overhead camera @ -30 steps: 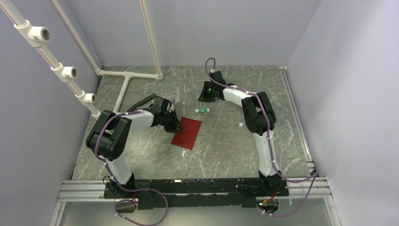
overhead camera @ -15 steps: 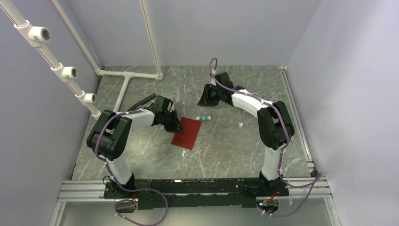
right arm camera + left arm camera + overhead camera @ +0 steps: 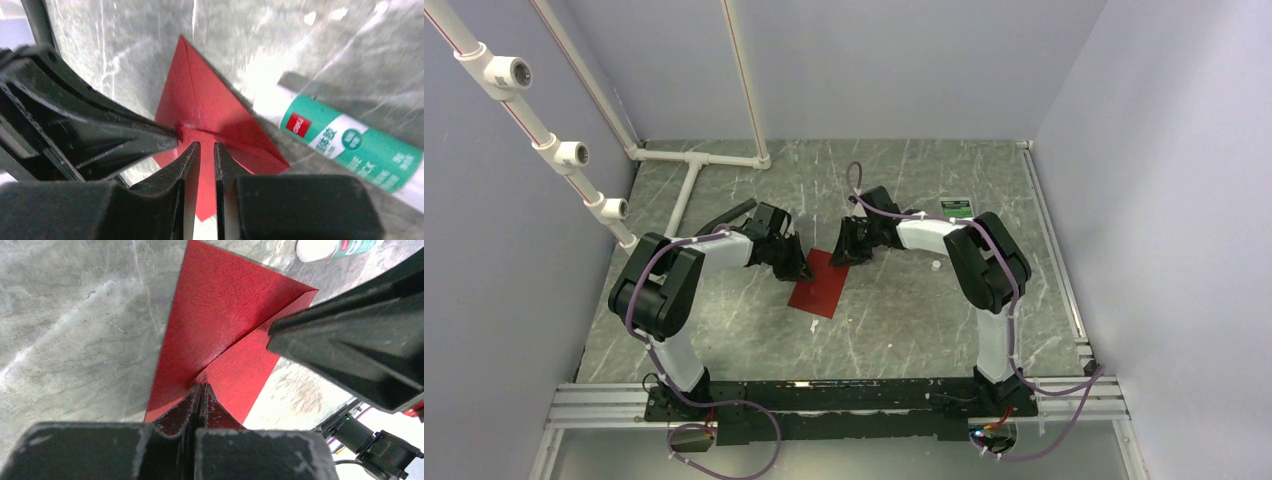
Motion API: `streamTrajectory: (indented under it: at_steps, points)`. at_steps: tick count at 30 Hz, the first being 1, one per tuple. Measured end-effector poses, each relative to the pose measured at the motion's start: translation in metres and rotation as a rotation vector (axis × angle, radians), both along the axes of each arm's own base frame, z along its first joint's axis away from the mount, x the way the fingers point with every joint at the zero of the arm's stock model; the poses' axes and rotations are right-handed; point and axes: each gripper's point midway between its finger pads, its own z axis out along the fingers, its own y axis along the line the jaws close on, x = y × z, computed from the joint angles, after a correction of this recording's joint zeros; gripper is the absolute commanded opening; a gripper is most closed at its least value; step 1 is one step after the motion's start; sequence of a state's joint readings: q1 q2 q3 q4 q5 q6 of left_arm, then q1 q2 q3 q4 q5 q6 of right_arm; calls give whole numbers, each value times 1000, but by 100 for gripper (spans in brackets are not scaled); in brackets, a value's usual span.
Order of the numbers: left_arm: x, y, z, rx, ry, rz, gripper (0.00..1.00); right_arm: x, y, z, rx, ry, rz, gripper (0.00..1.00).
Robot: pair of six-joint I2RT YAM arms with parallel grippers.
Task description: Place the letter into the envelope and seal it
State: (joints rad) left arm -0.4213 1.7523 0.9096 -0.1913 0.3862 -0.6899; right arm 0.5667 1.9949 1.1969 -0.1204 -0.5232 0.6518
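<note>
The dark red envelope (image 3: 824, 287) lies flat on the grey marbled table, its triangular flap (image 3: 210, 305) folded down over the body. My left gripper (image 3: 200, 386) is shut, and its tips press on the flap's point near the envelope's left edge. My right gripper (image 3: 206, 145) hovers just over the envelope (image 3: 200, 107) from the right, its jaws a narrow gap apart with nothing between them. The two grippers' tips are a few centimetres apart. In the top view the left gripper (image 3: 803, 270) and right gripper (image 3: 842, 258) flank the envelope's far end. The letter is out of view.
A green-and-white glue stick (image 3: 350, 145) lies just beyond the envelope's far corner, under my right wrist. A small white-and-green box (image 3: 957, 208) sits at the back right, a white cap (image 3: 936, 266) lies near the right arm, and white pipes (image 3: 692, 178) stand at the back left.
My right arm has swung from the back of the table down to the envelope's far end, uncovering the small box. The left gripper has stayed shut on the flap.
</note>
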Motion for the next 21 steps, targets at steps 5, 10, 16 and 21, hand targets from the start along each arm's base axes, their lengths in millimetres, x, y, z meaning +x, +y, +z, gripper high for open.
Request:
streamTrajectory:
  at_steps: [5, 10, 16, 21]
  points:
    - [0, 1, 0, 10, 0, -6, 2, 18, 0, 5, -17, -53, -22, 20]
    - [0, 1, 0, 15, -4, -13, 2, 39, -7, 27, -76, -201, -14, 34]
    - [0, 2, 0, 16, -5, -14, 2, 78, -20, 66, -193, -498, 49, 63]
    - [0, 2, 0, 16, -5, -15, 2, 83, -39, 55, -345, -581, 197, 64]
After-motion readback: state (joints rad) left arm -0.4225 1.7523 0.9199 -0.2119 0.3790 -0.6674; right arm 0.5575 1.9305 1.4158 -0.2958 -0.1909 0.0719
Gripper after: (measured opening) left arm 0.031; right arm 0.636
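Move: The glue stick lies crosswise some 6 cm ahead and 5 cm to the right of the right hand, about a centimetre lower. The red envelope's middle is roughly 6 cm back and 4 cm to the left of the right hand, whose nearly shut fingertips are over the flap's far end. From the left hand, with its shut fingers on the envelope's left part, the envelope's middle is about 3 cm to the right and 1 cm back, slightly below, and the glue stick 10 cm ahead and 12 cm to the right. The right hand comes away from the envelope's flap, going forward about 8 cm and rising some 6 cm, then drifts right about 4 cm and starts to sink again, ending above the glue stick with its fingers spread wide while the wrist tilts round by roughly 40 degrees. The left hand stays in place, its shut fingertips still resting on the envelope and holding it to the table. ##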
